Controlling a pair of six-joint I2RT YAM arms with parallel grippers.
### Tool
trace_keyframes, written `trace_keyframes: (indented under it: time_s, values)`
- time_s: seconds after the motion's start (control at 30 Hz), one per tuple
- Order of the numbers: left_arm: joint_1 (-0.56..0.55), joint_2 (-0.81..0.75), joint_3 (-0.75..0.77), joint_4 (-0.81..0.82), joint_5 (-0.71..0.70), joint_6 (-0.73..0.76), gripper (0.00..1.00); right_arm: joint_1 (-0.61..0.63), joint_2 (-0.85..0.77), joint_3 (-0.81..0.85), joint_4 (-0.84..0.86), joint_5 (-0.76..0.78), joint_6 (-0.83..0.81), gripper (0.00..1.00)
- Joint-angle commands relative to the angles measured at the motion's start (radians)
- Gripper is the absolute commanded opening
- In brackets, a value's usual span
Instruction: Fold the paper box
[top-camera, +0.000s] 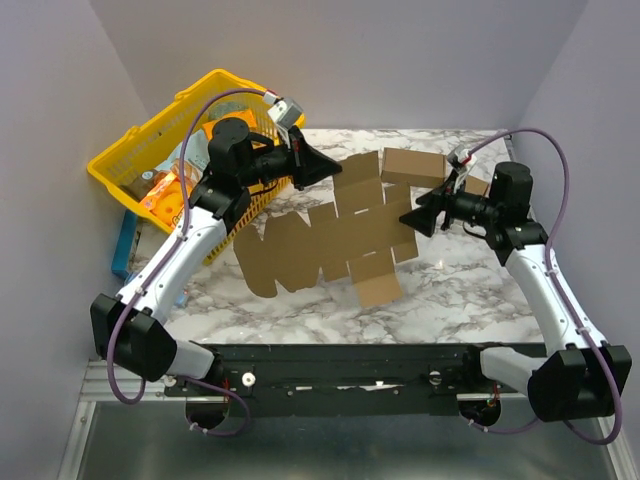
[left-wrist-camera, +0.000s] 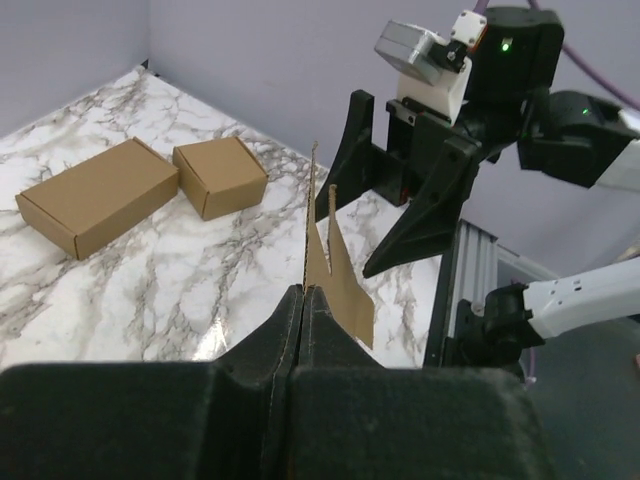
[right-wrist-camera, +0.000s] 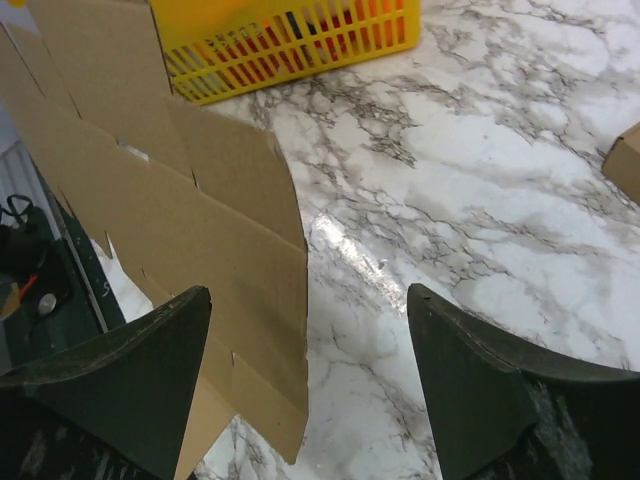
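The paper box is a flat brown die-cut sheet with flaps and rounded tabs, hanging tilted above the marble table. My left gripper is shut on its far upper edge. In the left wrist view the fingers pinch the sheet, which shows edge-on. My right gripper stands open at the sheet's right edge. In the right wrist view the sheet reaches in past the left finger, and its edge lies within the open gap, touching neither pad.
A long cardboard cuboid and a squarish one sit on the table at the far right. A yellow basket with items stands at the back left. Purple walls enclose the table.
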Motion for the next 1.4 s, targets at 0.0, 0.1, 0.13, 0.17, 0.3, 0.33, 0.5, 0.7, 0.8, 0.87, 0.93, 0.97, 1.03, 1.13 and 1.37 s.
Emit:
trace_keyframes:
  time_s: [0.0, 0.1, 0.13, 0.17, 0.3, 0.33, 0.5, 0.7, 0.8, 0.87, 0.93, 0.97, 1.03, 1.13, 1.37]
  values:
    - [0.040, -0.027, -0.078, 0.213, -0.004, -0.184, 0.00, -0.004, -0.006, -0.053, 0.187, -0.112, 0.039, 0.87]
    - [0.052, -0.023, -0.104, 0.294, 0.033, -0.254, 0.00, -0.003, 0.022, -0.064, 0.188, -0.175, 0.037, 0.85]
    - [0.054, -0.021, -0.104, 0.293, 0.033, -0.252, 0.00, -0.003, 0.045, -0.066, 0.188, -0.195, 0.040, 0.84]
    - [0.054, -0.015, -0.101, 0.290, 0.030, -0.247, 0.00, -0.001, 0.051, -0.067, 0.189, -0.224, 0.043, 0.83]
    - [0.055, -0.007, -0.101, 0.285, 0.032, -0.240, 0.00, 0.014, 0.068, -0.066, 0.191, -0.247, 0.048, 0.78]
    - [0.055, -0.007, -0.103, 0.288, 0.032, -0.238, 0.00, 0.019, 0.074, -0.063, 0.189, -0.253, 0.046, 0.77]
    - [0.055, -0.009, -0.107, 0.282, 0.027, -0.231, 0.00, 0.036, 0.102, -0.058, 0.177, -0.250, 0.048, 0.56]
    - [0.055, -0.027, -0.124, 0.186, -0.023, -0.146, 0.01, 0.039, 0.088, -0.047, 0.146, -0.172, 0.072, 0.13]
    - [0.055, -0.055, -0.152, 0.114, -0.088, -0.076, 0.30, 0.048, 0.100, 0.012, 0.013, -0.052, 0.002, 0.01]
    - [0.055, -0.078, -0.159, 0.060, -0.152, -0.028, 0.55, 0.056, 0.138, 0.048, -0.054, 0.009, -0.032, 0.01]
    - [0.055, -0.096, -0.164, -0.020, -0.195, 0.041, 0.82, 0.062, 0.186, 0.108, -0.163, 0.073, -0.055, 0.01]
    - [0.055, -0.116, -0.163, -0.047, -0.262, 0.065, 0.87, 0.066, 0.206, 0.131, -0.193, 0.098, -0.064, 0.01]
    - [0.055, -0.145, -0.173, -0.116, -0.328, 0.117, 0.96, 0.066, 0.241, 0.199, -0.309, 0.158, -0.082, 0.01]
    - [0.055, -0.210, -0.210, -0.155, -0.473, 0.163, 0.99, 0.068, 0.313, 0.278, -0.449, 0.247, -0.110, 0.01]
    - [0.009, -0.290, -0.307, -0.178, -0.511, 0.162, 0.99, 0.088, 0.448, 0.371, -0.618, 0.414, -0.138, 0.01]
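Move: The paper box's free right-hand edge is just off my open right hand: about 4 cm to its left, 1 cm back and 2 cm lower. On the table, a flat carton lies some 26 cm ahead of that hand and 4 cm right, a small carton 23 cm ahead and 18 cm right, both about 22 cm down. From my left hand, holding the flat sheet's far flap, that free edge is about 12 cm right, 1 cm back and 11 cm below. I ease my right hand about 3 cm left and slightly down, so the free edge sits between its fingers, and pinch it shut while my left hand still holds the far flap. Only then do I open my left fingers and back that hand off about 7 cm left and 5 cm down; my right keeps its pinch and goes down, forward and right, tipping its fingers down some 20 degrees. ##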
